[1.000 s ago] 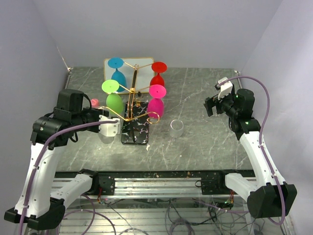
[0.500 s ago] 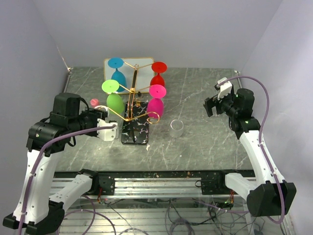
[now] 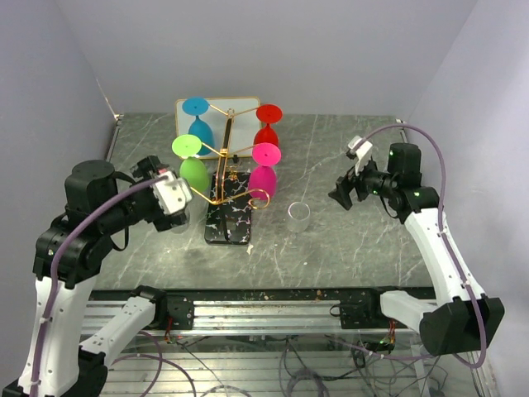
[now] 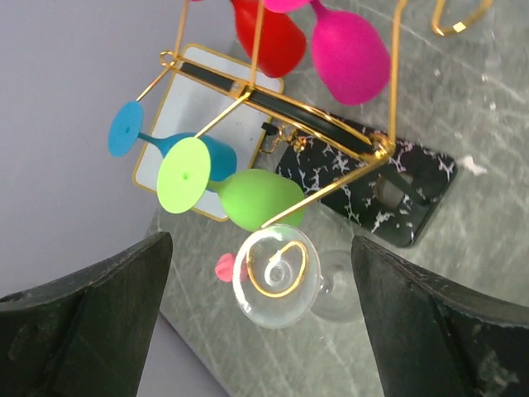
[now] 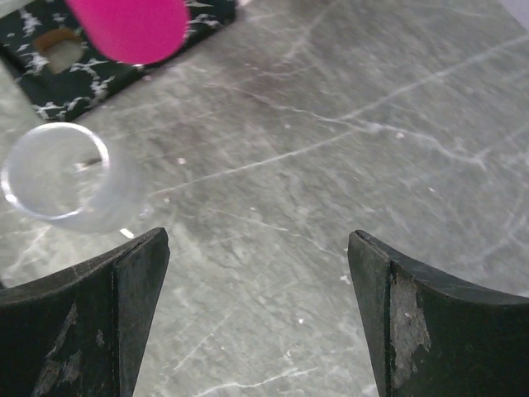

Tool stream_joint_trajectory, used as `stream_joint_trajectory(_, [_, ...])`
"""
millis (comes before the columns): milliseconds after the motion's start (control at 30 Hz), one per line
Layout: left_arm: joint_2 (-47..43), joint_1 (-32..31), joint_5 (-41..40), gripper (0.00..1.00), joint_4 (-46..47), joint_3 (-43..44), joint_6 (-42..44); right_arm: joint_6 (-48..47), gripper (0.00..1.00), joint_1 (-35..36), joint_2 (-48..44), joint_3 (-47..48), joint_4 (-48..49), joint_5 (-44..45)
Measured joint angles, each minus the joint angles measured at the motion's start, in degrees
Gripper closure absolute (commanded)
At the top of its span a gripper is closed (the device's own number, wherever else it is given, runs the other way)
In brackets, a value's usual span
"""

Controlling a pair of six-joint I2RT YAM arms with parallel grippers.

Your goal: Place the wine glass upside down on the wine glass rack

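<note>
The gold wine glass rack stands on its black veined base. A clear wine glass hangs upside down, its foot resting on the front-left scroll arm and its bowl below. In the top view my left gripper covers most of it. My left gripper is open and empty, just left of this glass and not touching it; the wrist view shows the jaws wide on either side. My right gripper is open and empty over the table.
Blue, red, green and pink glasses hang on the rack. A clear tumbler stands right of the base. A white gold-rimmed tray is behind. A small pink object lies by the rack.
My left gripper has let go of the clear glass and drawn back left and up, leaving it hanging on the scroll arm. My right gripper has moved left and down toward the tumbler.
</note>
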Motion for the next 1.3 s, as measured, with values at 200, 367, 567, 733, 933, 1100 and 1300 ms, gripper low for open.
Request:
stream_joint_trajectory(200, [-0.46,0.92,-5.42,0.0,9.29,-1.75,-13.51,-1.22,0.19,7.56,1.99,4.26,-5.29,0.59])
stream_joint_trajectory(367, [-0.87,2.25,-10.49,0.0,14.25,-2.45,-20.37,-1.22,0.26,14.84,6.27,8.61,-7.28,5.79])
stream_joint_trajectory(567, [-2.16,2.64,-12.81,0.0,16.04,-3.3,-22.49,-1.09,0.28,20.83,10.84,11.41,-10.27,10.99])
stream_joint_trajectory(733, [-4.15,3.39,-13.68,0.0,16.79,-4.92,-22.95,-0.76,0.34,24.65,12.68,12.13,-12.28,15.37])
stream_joint_trajectory(933, [-5.25,3.67,-14.19,0.0,16.79,-6.34,-22.77,-0.48,0.51,27.89,15.12,12.74,-14.25,18.58])
stream_joint_trajectory(1100, [-5.25,3.72,-14.25,0.01,16.76,-6.73,-22.12,-0.33,0.64,28.63,16.63,12.83,-15.06,20.85])
stream_joint_trajectory(1300, [-5.22,3.72,-14.23,0.0,16.76,-7.48,-21.18,-0.35,0.8,29.0,16.65,12.83,-15.32,22.34])
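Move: Low to the right hand's left stands the last clear wine glass, about 12 cm left, 5 cm nearer the base and its middle some 11 cm below the open fingers. The pink glass hanging on the rack is roughly 21 cm to this hand's left, 3 cm farther out and near hand height; the rack's black base lies about 31 cm left, 2 cm ahead and 18 cm down. From the left hand that clear glass is some 31 cm right, 4 cm ahead and 24 cm lower. Sweeping left about 10 cm and slightly back, the right hand then sinks some 5 cm to the clear glass's rim, fingers tipping some 25 degrees steeper and closing from wide open to a narrow gap astride its right-hand wall. The left hand, open and already free, backs off leftward, forward and up from the clear glass it hung, turning counter-clockwise, then settles slightly lower. ##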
